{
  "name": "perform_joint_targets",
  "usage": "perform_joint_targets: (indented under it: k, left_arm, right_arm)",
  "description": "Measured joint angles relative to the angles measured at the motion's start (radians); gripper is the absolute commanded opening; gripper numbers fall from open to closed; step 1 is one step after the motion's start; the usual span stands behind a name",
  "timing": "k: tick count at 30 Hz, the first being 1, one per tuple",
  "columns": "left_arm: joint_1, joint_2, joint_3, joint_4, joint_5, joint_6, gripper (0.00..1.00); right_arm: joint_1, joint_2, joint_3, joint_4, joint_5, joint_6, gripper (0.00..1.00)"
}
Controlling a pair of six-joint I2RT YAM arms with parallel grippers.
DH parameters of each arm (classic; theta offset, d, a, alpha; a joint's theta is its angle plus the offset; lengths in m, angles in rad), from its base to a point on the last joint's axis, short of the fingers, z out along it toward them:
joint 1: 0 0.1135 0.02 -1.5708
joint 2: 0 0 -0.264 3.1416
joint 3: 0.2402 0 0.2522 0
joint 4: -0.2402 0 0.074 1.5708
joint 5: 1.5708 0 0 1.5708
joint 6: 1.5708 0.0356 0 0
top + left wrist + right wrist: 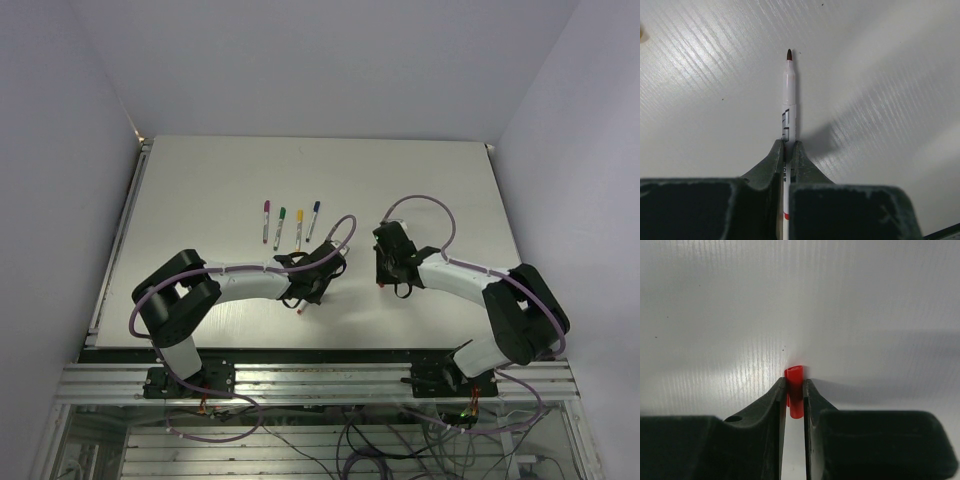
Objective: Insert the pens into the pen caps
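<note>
My left gripper (788,148) is shut on a grey-white pen (789,100), whose dark red tip (789,54) points away just above the table. From above, this gripper (303,298) sits at the table's near middle, with the pen's red end (301,312) showing below it. To the right, my right gripper (795,390) has both jaws pressed against a small red pen cap (796,385) on the table surface. In the top view the cap (381,286) shows at that gripper's (385,279) tips.
Several pens lie side by side farther back on the white table (200,200), with coloured far ends: purple (266,222), green (281,228), yellow (299,228), blue (313,221). Grey walls border the table on the left, back and right.
</note>
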Motion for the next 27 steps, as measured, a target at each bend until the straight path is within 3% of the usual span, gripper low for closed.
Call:
perform_joint_targets:
  k: [16, 27]
  left_arm:
    - [0.0, -0.065, -0.029, 0.043, -0.001, -0.003, 0.07]
    - [0.0, -0.18, -0.065, 0.233, -0.027, 0.021, 0.07]
  right_arm:
    - [0.003, -0.081, 0.0, 0.009, 0.056, 0.017, 0.0]
    - [0.004, -0.304, -0.04, 0.306, 0.096, -0.021, 0.0]
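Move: My left hand already has the red pen gripped near its middle, its bare tip facing forward and right. The red cap it is meant for is pinched in my right hand, some 17 cm to the left hand's right and 3 cm farther out, level in height. From the right hand the pen's middle is about 17 cm left and 3 cm back. The capped blue pen lies some 20 cm straight ahead of the left hand, the capped yellow one about 17 cm ahead and 4 cm left. I carry the red cap up off the table in my right hand, about 13 cm, going some 6 cm forward as well and swinging its fingers roughly 30 degrees forward and a little left. After a short hold my left hand raises the pen more slowly, about 7 cm, easing forward and right so that the sideways gap to the cap narrows, its fingers tipping up forward and rightward. Both grips stay shut. ##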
